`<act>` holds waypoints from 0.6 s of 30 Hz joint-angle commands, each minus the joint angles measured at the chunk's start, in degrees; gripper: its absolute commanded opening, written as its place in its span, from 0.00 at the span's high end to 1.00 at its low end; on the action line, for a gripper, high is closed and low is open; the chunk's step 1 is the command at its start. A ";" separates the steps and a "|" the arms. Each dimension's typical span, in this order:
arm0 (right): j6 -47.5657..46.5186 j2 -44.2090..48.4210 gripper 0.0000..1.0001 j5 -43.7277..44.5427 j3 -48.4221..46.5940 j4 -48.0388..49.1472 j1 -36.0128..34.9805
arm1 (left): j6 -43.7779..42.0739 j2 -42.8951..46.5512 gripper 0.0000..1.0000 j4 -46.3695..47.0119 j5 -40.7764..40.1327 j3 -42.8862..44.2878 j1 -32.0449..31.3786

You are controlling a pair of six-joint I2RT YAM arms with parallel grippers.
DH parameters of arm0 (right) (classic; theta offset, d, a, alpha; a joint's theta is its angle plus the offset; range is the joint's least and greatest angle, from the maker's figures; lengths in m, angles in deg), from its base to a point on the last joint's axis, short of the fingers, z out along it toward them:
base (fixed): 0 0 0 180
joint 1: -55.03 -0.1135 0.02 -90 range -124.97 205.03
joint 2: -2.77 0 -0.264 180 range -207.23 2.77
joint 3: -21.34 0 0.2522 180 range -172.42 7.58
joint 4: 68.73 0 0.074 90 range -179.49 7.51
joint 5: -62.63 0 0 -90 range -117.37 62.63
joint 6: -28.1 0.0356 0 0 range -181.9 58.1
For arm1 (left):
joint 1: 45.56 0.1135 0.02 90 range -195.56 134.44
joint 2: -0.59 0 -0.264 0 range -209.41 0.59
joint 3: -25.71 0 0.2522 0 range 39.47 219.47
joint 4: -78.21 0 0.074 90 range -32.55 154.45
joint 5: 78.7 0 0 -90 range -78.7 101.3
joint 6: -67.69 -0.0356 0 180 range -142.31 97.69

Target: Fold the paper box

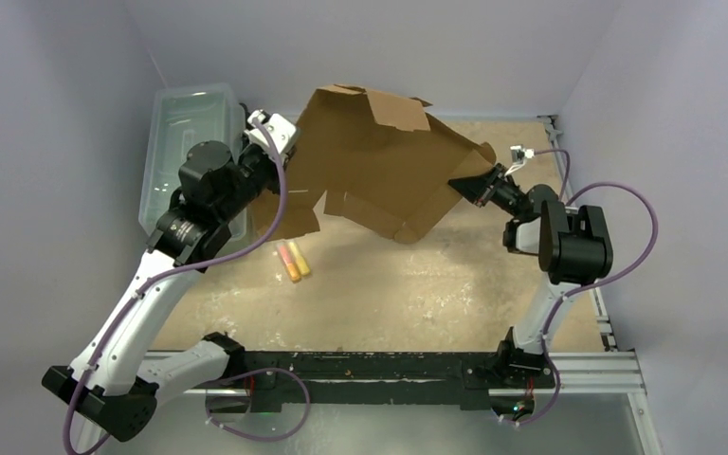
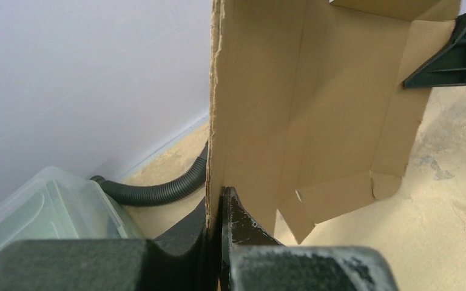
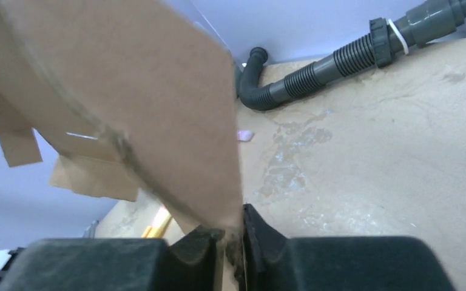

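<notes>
The paper box [image 1: 379, 161] is a brown cardboard sheet with flaps, held tilted in the air over the back of the table between both arms. My left gripper [image 1: 284, 156] is shut on its left edge. In the left wrist view the cardboard [image 2: 315, 109] rises upright out of that gripper [image 2: 217, 197]. My right gripper [image 1: 464, 185] grips the sheet's right corner. In the right wrist view the cardboard [image 3: 127, 91] runs down into the narrow gap of the gripper [image 3: 233, 224], whose fingers are closed on it. The right gripper [image 2: 455, 57] also shows in the left wrist view.
A clear plastic bin [image 1: 185, 133] stands at the back left beside the left arm. Two orange and yellow sticks [image 1: 292, 261] lie on the table below the sheet. A grey ribbed hose [image 3: 327, 66] lies along the back wall. Walls close in on three sides.
</notes>
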 commanded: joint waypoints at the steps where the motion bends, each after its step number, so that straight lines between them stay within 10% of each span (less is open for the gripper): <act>1: -1.17 5.64 0.92 -0.52 1.01 18.34 0.59 | 3.73 1.75 1.00 6.35 -2.12 -2.08 -0.29; 7: -9.78 19.23 1.00 -8.38 -2.37 -9.28 6.12 | 9.29 3.32 1.00 10.75 -2.33 -7.58 -0.24; 11: -65.58 35.27 1.00 2.79 -16.45 -87.35 6.58 | 15.33 4.79 1.00 18.04 -1.10 -14.76 -0.29; 18: -83.33 48.93 1.00 16.94 -24.41 -115.08 8.76 | 27.75 2.50 1.00 40.80 4.56 -29.56 -0.29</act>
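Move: The paper box's right edge sits right between the right fingers, which are still partly open; the box's middle is about 16 cm to their left, 3 ahead and 8 higher, and the black hose's end lies 18 ahead, 12 left and 13 below. From the left hand, already gripping the box's left edge, that right edge is some 31 cm right, 8 ahead and 20 below; the clear bin stands 12 ahead, 21 left and 28 below. Close the right gripper fully to pinch the box's right edge, then raise it fast, about 18 cm, drawing it some 7 cm right and a little back while the wrist turns about 45 degrees, its left side dropping. Keep the left grip shut on the left edge and lower that side about 7 cm, rolling it some 15 degrees with its left side down. ##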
